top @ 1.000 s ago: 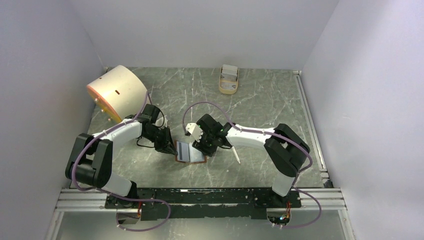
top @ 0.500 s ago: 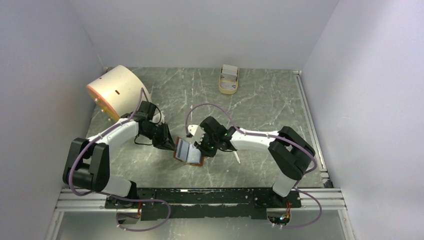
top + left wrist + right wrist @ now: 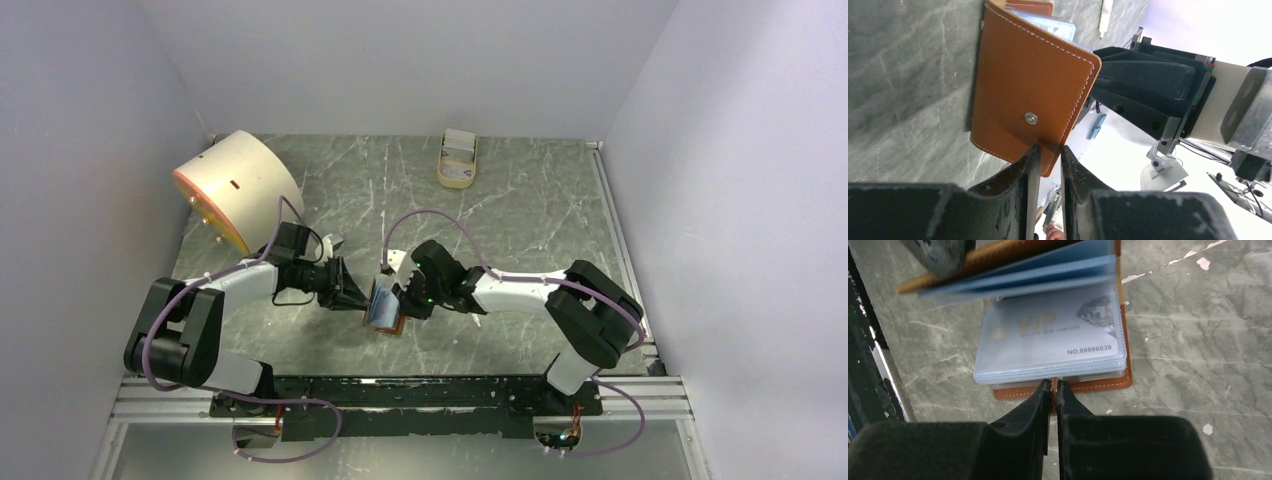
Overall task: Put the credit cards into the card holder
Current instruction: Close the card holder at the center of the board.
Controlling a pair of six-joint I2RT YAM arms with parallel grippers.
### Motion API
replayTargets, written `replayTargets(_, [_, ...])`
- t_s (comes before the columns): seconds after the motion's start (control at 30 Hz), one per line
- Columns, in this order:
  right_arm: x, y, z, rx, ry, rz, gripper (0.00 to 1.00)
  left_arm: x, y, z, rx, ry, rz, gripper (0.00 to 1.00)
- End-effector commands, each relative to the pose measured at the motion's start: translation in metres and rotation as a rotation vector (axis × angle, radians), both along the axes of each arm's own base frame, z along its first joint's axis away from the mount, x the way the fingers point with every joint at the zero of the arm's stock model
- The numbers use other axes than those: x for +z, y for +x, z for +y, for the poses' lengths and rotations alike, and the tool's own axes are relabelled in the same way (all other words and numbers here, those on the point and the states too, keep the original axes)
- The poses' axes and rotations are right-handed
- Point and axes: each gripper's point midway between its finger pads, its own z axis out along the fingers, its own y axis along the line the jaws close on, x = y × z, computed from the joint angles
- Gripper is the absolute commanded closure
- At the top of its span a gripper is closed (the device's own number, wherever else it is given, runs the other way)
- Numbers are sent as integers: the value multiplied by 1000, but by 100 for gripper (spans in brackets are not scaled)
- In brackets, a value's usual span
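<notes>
The brown card holder [image 3: 383, 308] lies between my grippers, half folded. Its near cover [image 3: 1023, 75] stands upright with a metal snap stud showing. My left gripper [image 3: 1049, 149] has the lower corner of that cover between its fingertips, jaws slightly apart, with a gap beside the leather. My right gripper [image 3: 1053, 382] is shut on the holder's snap tab at the edge of the flat half [image 3: 1098, 385]. A pale credit card [image 3: 1048, 335] printed VIP sits in a clear sleeve. Light blue leaves [image 3: 1018, 270] hang above it.
A big cream drum [image 3: 238, 185] lies on its side at the back left. A tan oval tray [image 3: 458, 160] with pale flat pieces in it stands at the back. A thin white stick [image 3: 1104, 15] lies on the marble beyond the holder.
The holder lay open and flat a second ago; its left cover has swung upright and over. The right gripper shut on the snap tab. The left arm turned and its jaws eased apart.
</notes>
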Motion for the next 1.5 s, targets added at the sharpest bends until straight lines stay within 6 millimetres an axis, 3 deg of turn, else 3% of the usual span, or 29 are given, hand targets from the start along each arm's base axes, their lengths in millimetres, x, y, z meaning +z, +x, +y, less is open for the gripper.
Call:
replayTargets(0.0, [23,12,13,-37,105,-63,95,5,2,-13,-16,-88,-28,75])
replayTargets(0.3, [37,8,19,-30,231,-101,95,-26,9,-20,-4,29,9,77])
replayTargets(0.9, [40,-5,1,55,225,-187,90,-70,9,-19,7,187,47,77])
replayTargets(1.13, [38,-23,11,203,258,-155,90,-74,11,-15,18,226,49,77])
replayTargets(1.3, [39,-27,7,263,248,-195,90,-77,12,-14,17,239,55,77])
replayTargets(1.47, [42,-30,6,324,249,-219,90,-64,16,-19,26,210,34,76])
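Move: The left fingers are at the outside of the card holder's half-raised cover, whose middle is about 2 cm to their right and 3 cm below; the holder's middle is about 4 cm right, 1 cm back and 5 cm below. The VIP card in its base is some 5 cm right, 1 cm back and 5 cm below the left hand. From the right hand, already pinching the base's right edge, the holder's middle is about 4 cm left, 1 cm back, level in height. The left hand, its fingers staying slightly parted, first eases about 2 cm right against the outside of the cover to fold it over, then sinks some 6 cm beside it, drifting a little forward late on, until a fingertip is at the spine down near the table. The right hand keeps its pinch on the base's right edge, rising about 3 cm and then drawing back some 3 cm, turning about 15 degrees counter-clockwise. ##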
